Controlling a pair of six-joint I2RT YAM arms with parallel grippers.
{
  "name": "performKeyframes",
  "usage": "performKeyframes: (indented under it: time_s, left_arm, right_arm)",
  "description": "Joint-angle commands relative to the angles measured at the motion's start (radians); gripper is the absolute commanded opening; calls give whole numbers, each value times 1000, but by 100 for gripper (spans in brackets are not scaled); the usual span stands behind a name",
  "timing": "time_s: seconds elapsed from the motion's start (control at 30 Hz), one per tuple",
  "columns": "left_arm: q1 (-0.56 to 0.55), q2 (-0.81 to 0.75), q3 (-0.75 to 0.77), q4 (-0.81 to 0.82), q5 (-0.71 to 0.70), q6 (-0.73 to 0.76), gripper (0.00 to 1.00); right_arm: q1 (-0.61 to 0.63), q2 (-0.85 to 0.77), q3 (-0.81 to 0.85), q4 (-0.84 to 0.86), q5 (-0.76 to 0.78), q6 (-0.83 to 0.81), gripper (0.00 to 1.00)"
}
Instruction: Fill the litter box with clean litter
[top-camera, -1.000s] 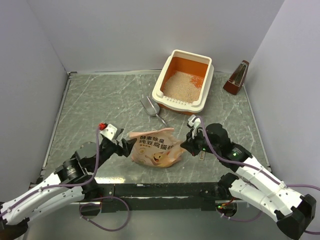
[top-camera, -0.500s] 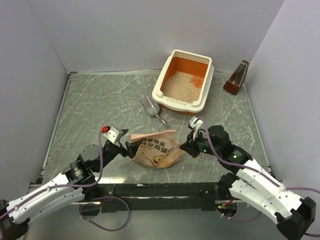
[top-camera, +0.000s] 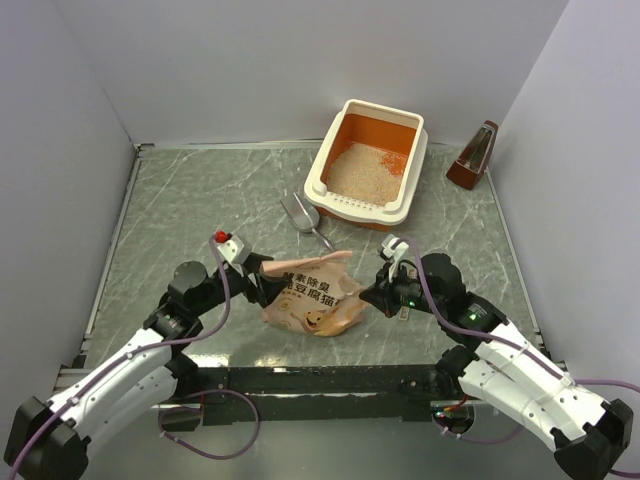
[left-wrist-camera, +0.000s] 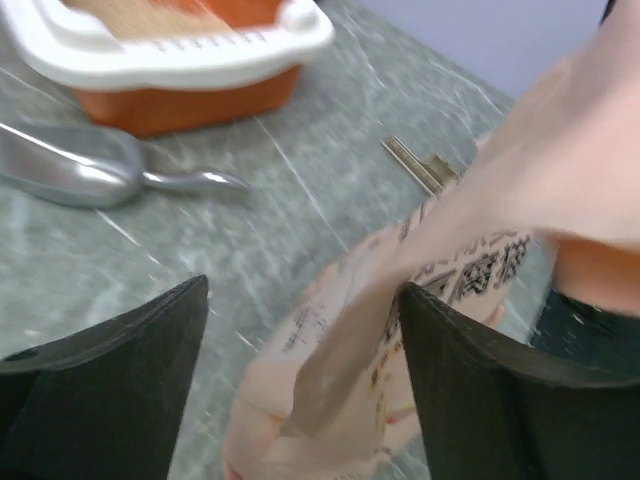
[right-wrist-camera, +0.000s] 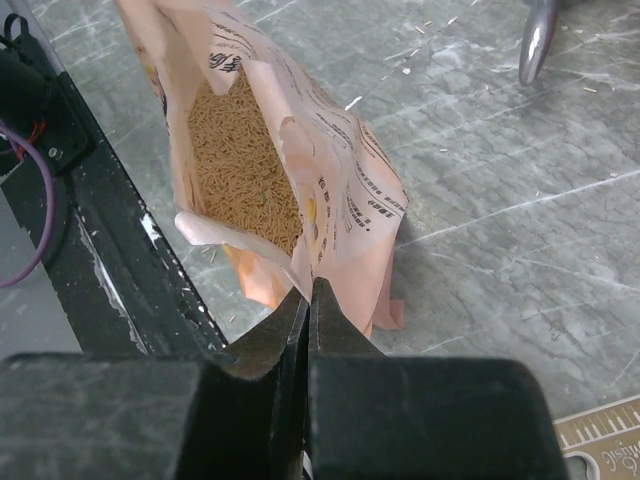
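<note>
The litter box (top-camera: 322, 180), cream outside and orange inside, stands at the back right with pale clean litter (top-camera: 352, 172) over part of its floor. A peach-pink bag (top-camera: 312, 298) sits between my arms, its mouth open on tan litter (right-wrist-camera: 240, 160). My right gripper (right-wrist-camera: 309, 292) is shut on the bag's right edge (right-wrist-camera: 335, 215). My left gripper (left-wrist-camera: 300, 385) stands open at the bag's left side, and the bag's upper flap (left-wrist-camera: 440, 250) runs between its fingers, against the right finger (left-wrist-camera: 480, 400). In the left wrist view the litter box rim (left-wrist-camera: 300, 22) shows at the top.
A grey metal scoop (top-camera: 301, 214) lies in front of the litter box, also seen as the scoop (left-wrist-camera: 70, 172) from the left wrist. A brown wedge-shaped object (top-camera: 474, 156) stands at the back right. A small flat metal piece (top-camera: 402, 311) lies by my right gripper. Walls close in three sides.
My left gripper has moved down and right along the bag's left side, with its jaws staying wide. The bag has barely changed its shape. The right gripper has held its grip.
</note>
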Motion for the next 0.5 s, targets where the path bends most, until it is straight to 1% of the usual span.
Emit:
performKeyframes:
  time_s: [0.0,0.03,0.13,0.23,0.27,0.3,0.37,0.47]
  left_arm:
    - [67,58,13,127,291,-84,78]
    - [73,64,18,127,328,-88,76]
    - [84,63,30,86,339,-82,69]
    - [95,44,27,97,352,-91,50]
    - [98,38,24,105,360,-108,33]
    - [99,32,22,110,363,-114,21]
    - [99,26,27,104,365,-124,1]
    - [101,0,12,127,328,-182,1]
  right_arm:
    - [-2,-24,-2,38,-19,19,0]
    - [-1,-21,-2,40,-19,19,0]
    - [-2,-18,2,40,-18,17,0]
    - [-2,-21,-5,43,-4,20,0]
    - [-2,-21,-8,43,-2,23,0]
    - [-2,-21,-9,43,4,25,0]
    - [-4,-19,-9,41,16,28,0]
    - [-5,-12,-8,54,22,34,0]
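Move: The litter bag's left rim stands almost between my open left fingers, about 2 cm back and 2 cm to the right, at fingertip height; the bag's body is centred some 7 cm right, 3 cm back and 10 cm below. From that hand, the scoop lies about 22 cm ahead, 6 cm right, and the litter box about 36 cm ahead, 20 cm right, both well below. The left rim is some 16 cm left of my right hand, 2 cm ahead and 2 cm higher. I draw my left hand back about 2.5 cm and slightly right, onto the litter bag's left rim, dipping a centimetre and coming level again while the wrist swings some 10 degrees clockwise. The fingers then shut fully and pinch the paper. My right hand stays still and keeps its pinch on the bag's right side. ##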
